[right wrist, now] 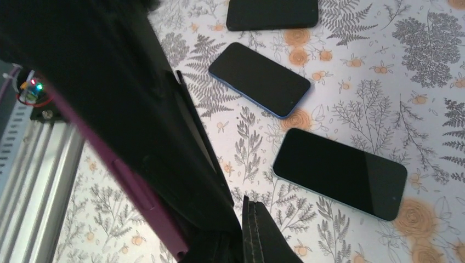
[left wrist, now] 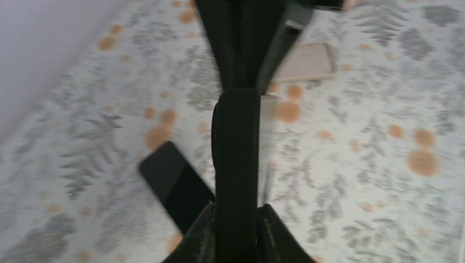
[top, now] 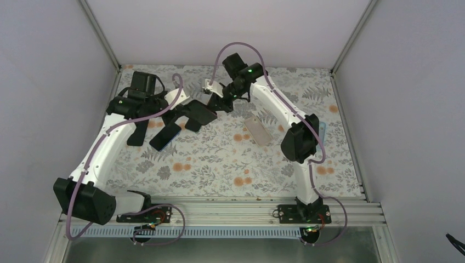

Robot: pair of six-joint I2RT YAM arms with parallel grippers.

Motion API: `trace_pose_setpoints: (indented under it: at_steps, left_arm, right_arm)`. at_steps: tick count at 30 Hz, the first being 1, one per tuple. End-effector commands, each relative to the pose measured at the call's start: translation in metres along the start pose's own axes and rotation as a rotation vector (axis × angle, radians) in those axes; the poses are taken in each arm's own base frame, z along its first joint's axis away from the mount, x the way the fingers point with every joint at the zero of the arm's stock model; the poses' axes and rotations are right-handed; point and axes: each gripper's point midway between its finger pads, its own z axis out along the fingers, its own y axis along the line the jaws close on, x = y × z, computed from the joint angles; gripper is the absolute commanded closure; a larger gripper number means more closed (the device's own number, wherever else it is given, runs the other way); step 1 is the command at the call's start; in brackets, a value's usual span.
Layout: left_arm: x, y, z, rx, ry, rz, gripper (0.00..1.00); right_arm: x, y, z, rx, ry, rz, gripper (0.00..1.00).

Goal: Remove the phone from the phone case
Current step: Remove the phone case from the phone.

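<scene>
The black phone case (top: 200, 112) hangs above the table's back middle, held between both arms. In the left wrist view it runs edge-on as a dark slab (left wrist: 236, 142), and my left gripper (left wrist: 236, 211) is opening around it. My right gripper (top: 215, 104) meets the case from the right. Seen from the right wrist, the case (right wrist: 126, 109) fills the left side with a purple edge (right wrist: 131, 186) along it. My right gripper (right wrist: 239, 222) is shut on its rim, with only one finger (right wrist: 257, 235) showing. The phone inside cannot be told apart from the case.
A dark blue-edged phone (top: 164, 137) lies on the floral cloth under the left gripper. A translucent beige case (top: 257, 130) lies right of centre. The right wrist view shows two loose phones (right wrist: 260, 79) (right wrist: 340, 172) and a black slab (right wrist: 272, 13). The rail (top: 230, 208) borders the near edge.
</scene>
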Motion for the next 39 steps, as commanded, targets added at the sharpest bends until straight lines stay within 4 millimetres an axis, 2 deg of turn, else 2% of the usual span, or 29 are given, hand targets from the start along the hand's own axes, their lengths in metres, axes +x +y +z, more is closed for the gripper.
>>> trace_pose_setpoints:
  at_steps: [1,3,8,9,11,17,19,22,25,29,33,39]
  left_arm:
    - [-0.119,0.048,-0.037,-0.31,-0.371,0.323,0.78]
    - [-0.121,0.045,-0.05,-0.347,-0.372,0.359,0.64]
    - [-0.131,0.051,-0.085,-0.496,-0.36,0.401,0.02]
    - [-0.133,0.053,-0.092,-0.528,-0.36,0.408,0.0]
    - [-0.14,0.052,-0.107,-0.576,-0.383,0.429,0.0]
    - [-0.158,0.054,-0.127,-0.65,-0.487,0.368,0.0]
    - [-0.163,0.054,-0.126,-0.661,-0.508,0.355,0.0]
    - [-0.168,0.056,-0.113,-0.67,-0.512,0.349,0.0]
    - [-0.174,0.06,-0.098,-0.696,-0.515,0.345,0.0]
    - [-0.18,0.075,-0.082,-0.736,-0.527,0.315,0.0]
    - [-0.182,0.089,-0.073,-0.789,-0.537,0.297,0.0]
    - [-0.182,0.093,-0.06,-0.785,-0.546,0.278,0.0]
  right_arm:
    - [-0.118,0.147,-0.018,-0.426,-0.338,-0.064,0.97]
    - [-0.12,0.129,-0.033,-0.359,-0.361,-0.041,0.97]
    - [-0.128,0.076,-0.079,-0.176,-0.424,0.001,0.97]
    - [-0.13,0.067,-0.087,-0.133,-0.431,0.006,0.97]
    - [-0.134,0.048,-0.102,-0.045,-0.453,0.023,0.97]
    - [-0.142,-0.018,-0.138,0.254,-0.526,0.16,0.97]
    - [-0.144,-0.036,-0.145,0.343,-0.547,0.198,0.97]
    - [-0.15,-0.056,-0.159,0.462,-0.587,0.225,0.97]
    - [-0.161,-0.068,-0.175,0.542,-0.65,0.232,0.97]
    - [-0.174,-0.078,-0.194,0.605,-0.716,0.243,0.97]
    - [-0.179,-0.083,-0.192,0.613,-0.726,0.243,0.97]
    - [-0.183,-0.083,-0.194,0.631,-0.735,0.24,0.97]
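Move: The cased phone is in both grippers: its middle lies about 5 cm right, 1 cm back and 3 cm below the left hand, and from the right hand some 5 cm left, 3 cm back and 2 cm up. On the table, roughly 25 cm below the left hand, the mint-edged phone lies about 13 cm ahead and 2 cm left of that hand; the blue-edged phone is some 6 cm ahead and 17 cm left. Upward with both hands: the left spreads its fingers fully, lets go of the cased phone, rises about 20 cm while tipping up nearly 50 degrees, then eases forward some 7 cm, sinking slightly, open towards the phone. The right keeps its pinch at the side edge, carrying the phone up and then also forward, turning clockwise with its left side rising. ##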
